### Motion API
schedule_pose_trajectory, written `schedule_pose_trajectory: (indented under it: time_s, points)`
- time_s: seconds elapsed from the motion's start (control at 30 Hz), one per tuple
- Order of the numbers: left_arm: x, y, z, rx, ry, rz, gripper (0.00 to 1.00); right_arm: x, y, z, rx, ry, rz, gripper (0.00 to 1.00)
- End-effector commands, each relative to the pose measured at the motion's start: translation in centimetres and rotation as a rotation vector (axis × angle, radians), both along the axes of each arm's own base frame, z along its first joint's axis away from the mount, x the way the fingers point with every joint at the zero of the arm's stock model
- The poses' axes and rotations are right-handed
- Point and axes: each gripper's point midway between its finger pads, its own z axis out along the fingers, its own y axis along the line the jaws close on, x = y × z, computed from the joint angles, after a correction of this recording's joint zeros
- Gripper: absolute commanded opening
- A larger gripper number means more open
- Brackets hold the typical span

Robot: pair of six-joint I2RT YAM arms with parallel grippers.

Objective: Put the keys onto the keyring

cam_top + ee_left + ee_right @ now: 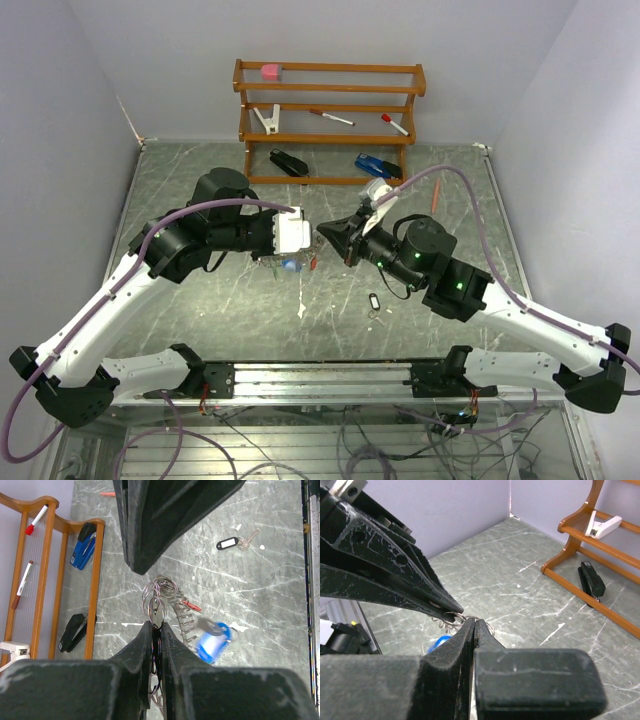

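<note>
My left gripper (pixel 156 626) is shut on the keyring (pixel 183 616), a thin silvery ring with a toothed rim, and holds it above the table. A blurred blue-tagged key (pixel 213 642) and a small red tag (pixel 192 605) hang from the ring. A cluster of small split rings (pixel 159 591) sticks out past the left fingertips. My right gripper (pixel 474 622) is shut, its tips right against those split rings (pixel 451 616); whether it pinches one is unclear. From above, both grippers meet tip to tip (pixel 318 236). A black-tagged key (pixel 375 300) lies loose on the table.
A wooden rack (pixel 330 95) stands at the back, holding red-capped pens (pixel 332 118), a white clip (pixel 267 118) and a pink block (pixel 271 71). A black stapler (pixel 289 163) and a blue stapler (pixel 375 166) lie under it. A small white scrap (pixel 302 312) lies on the table.
</note>
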Motion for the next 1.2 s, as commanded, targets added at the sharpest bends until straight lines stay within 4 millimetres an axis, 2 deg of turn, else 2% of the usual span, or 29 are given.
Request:
schedule_pose_trajectory:
  time_s: [0.0,0.2,0.3,0.33,0.4,0.43,0.5,0.57,0.6,0.7,0.73,0.9,1.07,1.17]
  points:
    - [0.1,-0.4,1.9,-0.051,-0.050,-0.011,0.07,0.4,-1.0,1.8,0.075,-0.012,-0.048,0.00]
    - [0.1,-0.4,2.2,-0.055,-0.052,-0.012,0.07,0.4,-0.7,0.9,0.043,0.004,-0.039,0.00]
    - [0.7,0.1,2.0,-0.040,-0.073,0.023,0.07,0.2,-0.9,-1.2,-0.031,0.047,-0.039,0.01]
    - [0.9,0.3,1.9,-0.035,-0.079,0.038,0.07,-0.1,-1.1,-2.1,-0.054,0.057,-0.029,0.03]
    - [1.8,1.3,1.1,-0.004,-0.103,0.090,0.07,-0.8,-1.4,-4.5,-0.097,0.093,-0.007,0.16]
    - [2.8,2.2,0.7,0.009,-0.115,0.165,0.07,-1.1,-1.5,-5.6,-0.113,0.112,0.005,0.23]
    - [4.5,4.0,-0.6,0.032,-0.114,0.288,0.07,-1.8,-1.7,-7.8,-0.146,0.166,0.024,0.30]
    - [5.7,5.8,-1.6,0.035,-0.095,0.407,0.07,-2.5,-1.8,-10.2,-0.182,0.224,0.041,0.41]
    - [6.4,6.9,-1.9,0.034,-0.091,0.473,0.07,-2.9,-1.6,-11.3,-0.195,0.254,0.058,0.42]
    - [8.3,10.5,-3.4,0.063,-0.080,0.652,0.07,-3.9,-0.5,-14.1,-0.211,0.338,0.112,0.43]
    - [9.2,12.5,-3.9,0.071,-0.074,0.730,0.07,-4.2,0.2,-14.9,-0.212,0.367,0.138,0.43]
    - [12.1,19.7,-5.3,0.055,0.015,0.957,0.07,-6.0,3.9,-19.1,-0.311,0.476,0.273,0.40]
    - [13.4,25.5,-6.0,0.008,0.093,1.095,0.07,-8.2,7.3,-21.2,-0.443,0.423,0.350,0.42]
    - [13.4,27.3,-6.3,-0.021,0.122,1.127,0.07,-9.6,8.9,-22.3,-0.522,0.365,0.392,0.42]
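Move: The blue key with its tag is blurred, in mid-air and in neither gripper: about 7 cm left of the right fingertips, 2 cm back and 11 cm below. From the left fingertips it is roughly 8 cm below and 2 cm back, level sideways. From the right hand, the red tag is some 2 cm left, 3 cm back, 10 cm down; the black tag lies on the table about 13 cm right, 3 cm ahead, 35 cm down. Drop the right gripper about 24 cm, then draw it back and left as well, towards the table's front edge where the blue key ends up, opening the empty fingers nearly halfway and tipping them down. Meanwhile swing the left gripper about 26 cm left and half as far forward, sinking somewhat, turning some 65 degrees counter-clockwise and keeping its pinch on the keyring. ##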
